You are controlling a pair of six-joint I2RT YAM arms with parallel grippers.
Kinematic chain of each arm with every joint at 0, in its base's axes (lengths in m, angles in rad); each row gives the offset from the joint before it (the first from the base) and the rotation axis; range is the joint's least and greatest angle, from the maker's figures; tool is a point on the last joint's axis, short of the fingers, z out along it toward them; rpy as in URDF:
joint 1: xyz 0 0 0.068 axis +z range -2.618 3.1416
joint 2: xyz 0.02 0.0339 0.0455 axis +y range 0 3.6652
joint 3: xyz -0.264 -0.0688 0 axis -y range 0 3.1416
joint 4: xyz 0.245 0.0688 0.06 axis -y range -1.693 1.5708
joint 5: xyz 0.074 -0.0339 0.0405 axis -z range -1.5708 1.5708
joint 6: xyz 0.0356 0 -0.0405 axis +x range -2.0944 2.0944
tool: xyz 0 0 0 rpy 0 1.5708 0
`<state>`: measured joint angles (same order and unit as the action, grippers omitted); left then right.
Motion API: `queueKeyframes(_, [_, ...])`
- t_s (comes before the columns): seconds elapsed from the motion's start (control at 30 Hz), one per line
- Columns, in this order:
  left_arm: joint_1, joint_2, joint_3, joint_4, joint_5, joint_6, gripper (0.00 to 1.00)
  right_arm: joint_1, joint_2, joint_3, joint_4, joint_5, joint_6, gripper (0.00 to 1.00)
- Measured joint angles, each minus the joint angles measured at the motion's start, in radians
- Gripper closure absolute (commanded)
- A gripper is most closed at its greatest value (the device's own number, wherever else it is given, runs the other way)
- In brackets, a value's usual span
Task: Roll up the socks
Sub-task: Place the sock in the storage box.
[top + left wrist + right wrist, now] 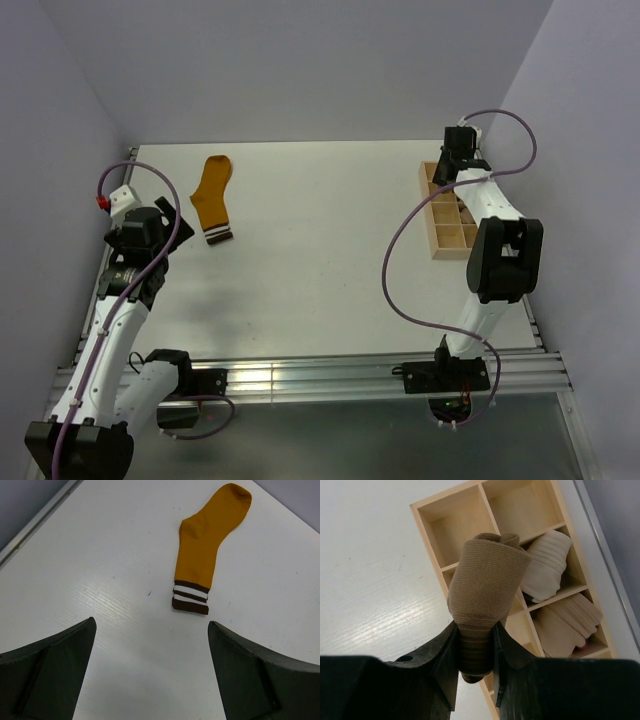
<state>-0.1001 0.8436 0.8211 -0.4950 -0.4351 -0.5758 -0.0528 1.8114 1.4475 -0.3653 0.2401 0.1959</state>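
Observation:
A mustard-orange sock [207, 545] with a white and dark-brown striped cuff lies flat on the white table, toe pointing away; in the top view this sock [214, 198] is at the back left. My left gripper [151, 622] hovers just short of its cuff, open, with nothing between its fingers [50, 675]. The tan-brown sock [487, 587] is a rolled bundle, and my right gripper [475, 645] is shut on its darker cuff end. That bundle hangs above the wooden divider box [451, 566]. In the top view my right gripper [453, 160] is at the far end of the box.
The wooden divider box [436, 215] stands at the right edge of the table and has several compartments. A cream-white rolled bundle [547, 565] fills one cell and another pale bundle [570, 622] fills the cell beside it. Grey walls close in the table.

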Motion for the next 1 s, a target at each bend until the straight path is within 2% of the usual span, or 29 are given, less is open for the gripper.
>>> queueKeyframes(0.5, [-0.002, 0.019, 0.0, 0.0, 0.003, 0.0, 0.01, 0.0, 0.124, 0.04, -0.047, 0.02, 0.061, 1.0])
queueKeyframes(1.0, [-0.002, 0.025, 0.0, 0.0, 0.013, 0.0, 0.0, -0.028, 0.159, 0.042, -0.005, -0.105, 0.132, 1.0])
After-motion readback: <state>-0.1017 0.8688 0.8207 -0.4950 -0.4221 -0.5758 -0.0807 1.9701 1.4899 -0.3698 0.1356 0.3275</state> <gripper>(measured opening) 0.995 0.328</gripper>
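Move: The right hand already holds the rolled brown sock over the storage box. The empty left-column compartment, second from the far end, lies about 3 cm ahead, 2 cm to the right and 11 cm below it. The white rolled sock sits 7 cm to the right of that compartment, and the tan roll is 6 cm nearer the base than the white one. From the idle left hand, the compartment lies some 23 cm ahead and 55 cm right. The right hand sinks about 6 cm towards the second left-column compartment, tilting some 10 degrees, sock still pinched. ##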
